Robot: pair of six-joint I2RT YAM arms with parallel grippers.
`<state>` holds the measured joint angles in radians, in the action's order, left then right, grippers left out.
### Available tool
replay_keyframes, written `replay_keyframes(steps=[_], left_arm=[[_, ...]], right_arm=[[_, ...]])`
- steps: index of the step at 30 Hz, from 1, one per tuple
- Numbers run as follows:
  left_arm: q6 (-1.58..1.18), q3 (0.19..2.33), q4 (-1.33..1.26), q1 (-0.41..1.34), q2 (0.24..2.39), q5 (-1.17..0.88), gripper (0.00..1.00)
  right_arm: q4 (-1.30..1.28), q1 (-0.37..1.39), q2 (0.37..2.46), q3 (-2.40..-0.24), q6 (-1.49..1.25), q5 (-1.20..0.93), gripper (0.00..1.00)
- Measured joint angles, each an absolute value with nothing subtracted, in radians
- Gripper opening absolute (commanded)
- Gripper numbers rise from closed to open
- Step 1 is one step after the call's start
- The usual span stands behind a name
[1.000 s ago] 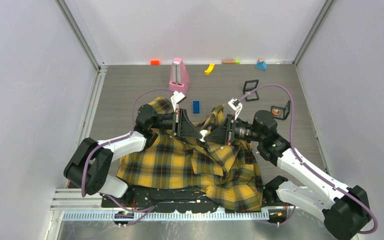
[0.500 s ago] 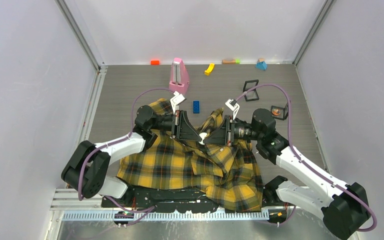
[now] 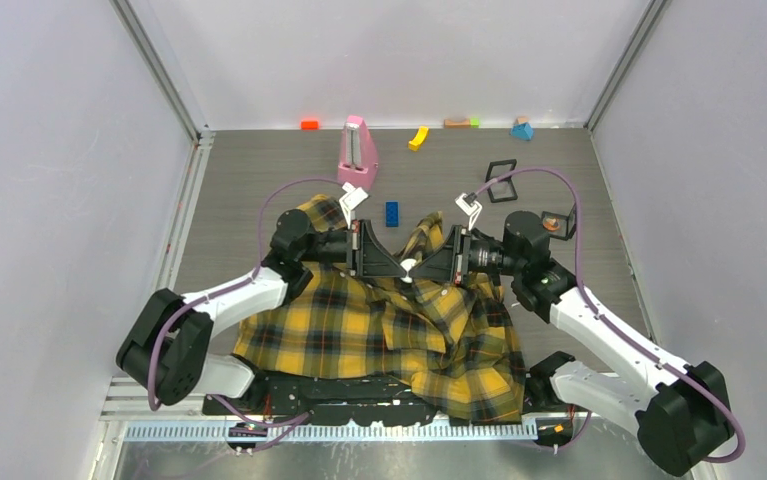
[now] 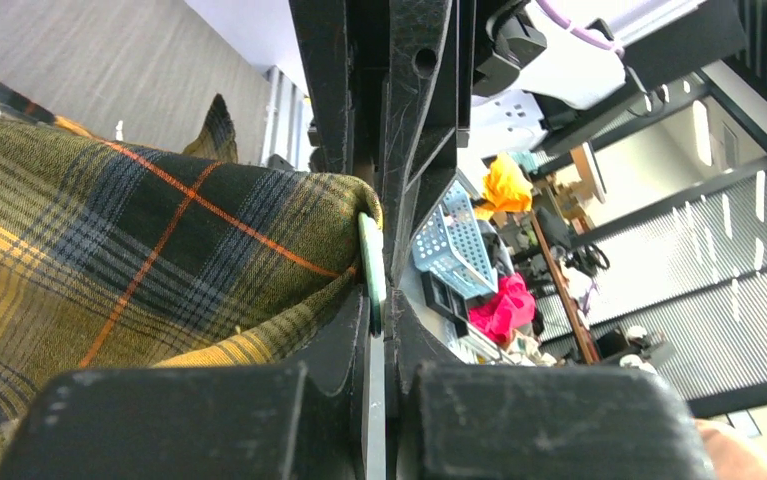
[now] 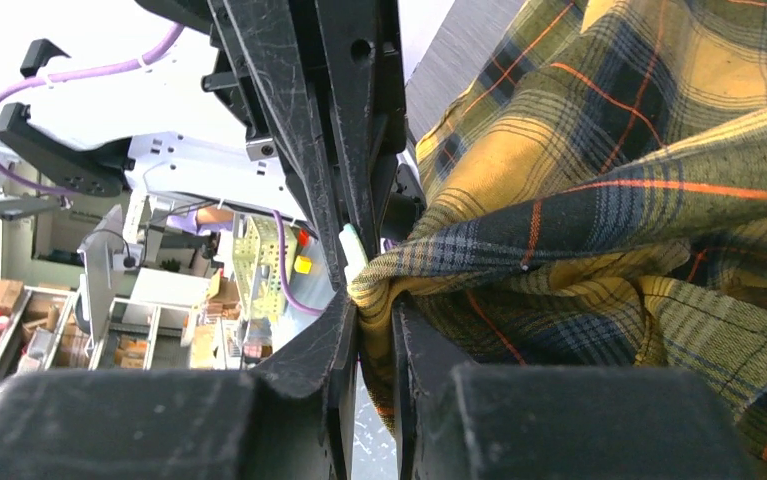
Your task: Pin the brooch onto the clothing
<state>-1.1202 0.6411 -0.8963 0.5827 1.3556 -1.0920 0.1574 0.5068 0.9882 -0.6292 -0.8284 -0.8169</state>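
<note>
The clothing (image 3: pixel 379 330), a yellow-and-black plaid shirt, lies crumpled at the near middle of the table. Its upper part is lifted into a fold between the two arms. My left gripper (image 3: pixel 402 268) points right and is shut on the brooch (image 4: pixel 371 265), a thin pale-green disc seen edge-on against the plaid cloth (image 4: pixel 139 250). My right gripper (image 3: pixel 423 271) points left, tip to tip with the left one, and is shut on a pinched fold of the shirt (image 5: pixel 599 230). In the right wrist view the brooch (image 5: pixel 352 250) shows just beyond that fold.
Behind the shirt lie a blue brick (image 3: pixel 391 213) and a pink upright object (image 3: pixel 357 150). Two black square frames (image 3: pixel 500 180) and a small black case (image 3: pixel 559 222) sit at the back right. Small coloured toys (image 3: pixel 418 138) line the back wall.
The right gripper's jaws have narrowed onto the shirt fold. The left gripper stays shut on the brooch.
</note>
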Motion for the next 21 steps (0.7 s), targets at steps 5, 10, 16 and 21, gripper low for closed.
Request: replay_keyframes(steps=[5,10,16,21], left_arm=[[-1.067,0.641,-0.806,0.591,1.346,-1.028,0.0],[-0.995,0.645,-0.688,0.599,1.323,-0.977,0.0],[-0.805,0.719,-0.407,0.625,1.267,-0.912,0.0],[-0.715,0.735,-0.264,0.632,1.239,-0.931,0.0]], right_arm=[[0.171,0.474,1.0,-0.609,-0.859,-0.813,0.01],[0.172,0.461,0.995,-0.592,-0.866,-0.796,0.03],[0.149,0.452,0.963,-0.585,-0.841,-0.771,0.53],[0.112,0.398,0.892,-0.58,-0.804,-0.674,0.72]])
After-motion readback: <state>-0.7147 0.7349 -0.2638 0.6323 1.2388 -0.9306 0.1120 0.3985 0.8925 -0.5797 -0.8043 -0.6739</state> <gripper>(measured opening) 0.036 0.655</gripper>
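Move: The left fingers hold the brooch at their tips, about 1 cm to their right, with the pinched fold of clothing some 2 cm to their right at the same height. From the right hand, which grips that fold, the brooch lies about 2 cm to the left, level with it. Counted from the left hand, a blue block lies on the table about 23 cm ahead, 1 cm left and 25 cm lower. The right fingers let go of the pinched fold beside the brooch: after dipping slightly with the left hand, they open wide and draw off to the right and forward, ending about 5 cm from where they were, with a small clockwise turn. The left hand keeps its grip on the brooch, sinks about 3 cm, and tips its fingers down. ##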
